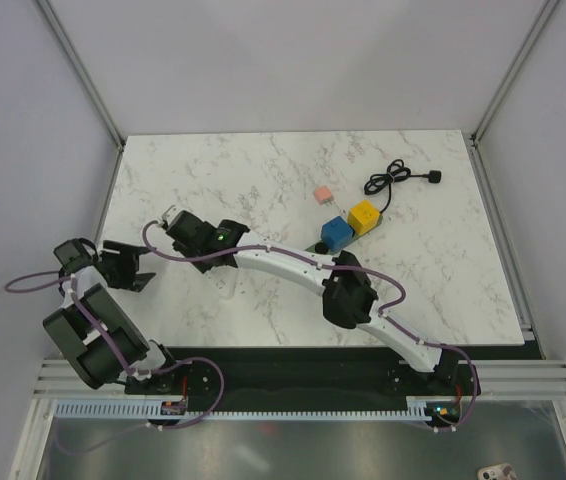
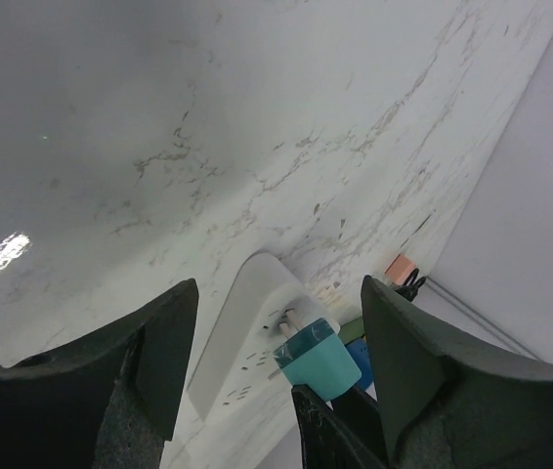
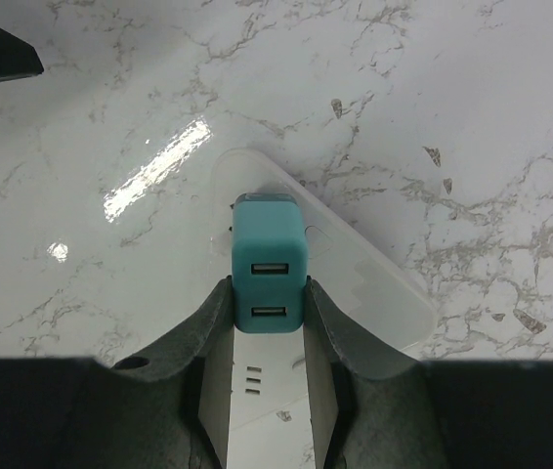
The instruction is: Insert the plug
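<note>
My right gripper is shut on the teal plug, a cube with two USB ports facing the camera. It holds the plug over the end of the white power strip. In the left wrist view the teal plug is tilted, with its metal prongs showing and their tips at the slots of the strip. My left gripper is open and empty, just left of the strip. In the top view the right gripper hides the plug and part of the strip, and the left gripper is beside it.
A pink cube, a blue cube and a yellow cube stand at the middle right. A coiled black cable lies behind them. White walls close the table on three sides.
</note>
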Controlling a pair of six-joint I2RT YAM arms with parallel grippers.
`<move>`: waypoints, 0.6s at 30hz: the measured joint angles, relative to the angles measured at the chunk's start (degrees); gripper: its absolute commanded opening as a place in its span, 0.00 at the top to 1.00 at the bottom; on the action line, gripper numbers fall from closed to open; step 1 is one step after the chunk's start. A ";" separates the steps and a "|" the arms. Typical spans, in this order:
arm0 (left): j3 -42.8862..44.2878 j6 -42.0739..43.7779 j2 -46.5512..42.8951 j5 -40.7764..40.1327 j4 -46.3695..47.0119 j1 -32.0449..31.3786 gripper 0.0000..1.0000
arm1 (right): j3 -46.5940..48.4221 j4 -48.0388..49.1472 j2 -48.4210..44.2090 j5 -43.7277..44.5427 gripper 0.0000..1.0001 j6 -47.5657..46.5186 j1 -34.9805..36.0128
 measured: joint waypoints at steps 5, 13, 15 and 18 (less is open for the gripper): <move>-1.05 0.63 -0.11 3.10 1.16 -0.07 0.27 | -3.08 2.34 -1.55 -1.40 0.80 -0.61 -0.26; -2.43 1.01 0.04 4.22 2.25 -0.37 0.41 | -4.15 4.59 -1.90 -2.10 1.00 -1.53 -0.42; -2.43 0.94 0.70 4.13 2.99 -1.38 0.53 | -4.15 4.57 -1.90 -2.10 1.00 -1.51 -0.42; -2.21 0.55 2.64 3.50 3.98 -4.72 0.71 | -4.15 4.52 -1.90 -2.08 1.00 -1.49 -0.42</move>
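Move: The teal plug, held in the right hand, lies about 9 cm to the left hand's right, roughly level with it in reach and some 2 cm higher. The white socket strip beneath the plug has its middle about 12 cm to the left hand's right, level in reach and 3 cm lower. From the right hand, the strip's middle lies some 3 cm right, 1 cm back and 5 cm below. The right fingers keep the teal plug pinched above the white strip, nearly still. The left hand comes in towards the plug, about 3.5 cm to the right, slowly first and quicker at the end, where it also sinks about 1 cm; its fingers close from three quarters open to under half, on nothing yet. ##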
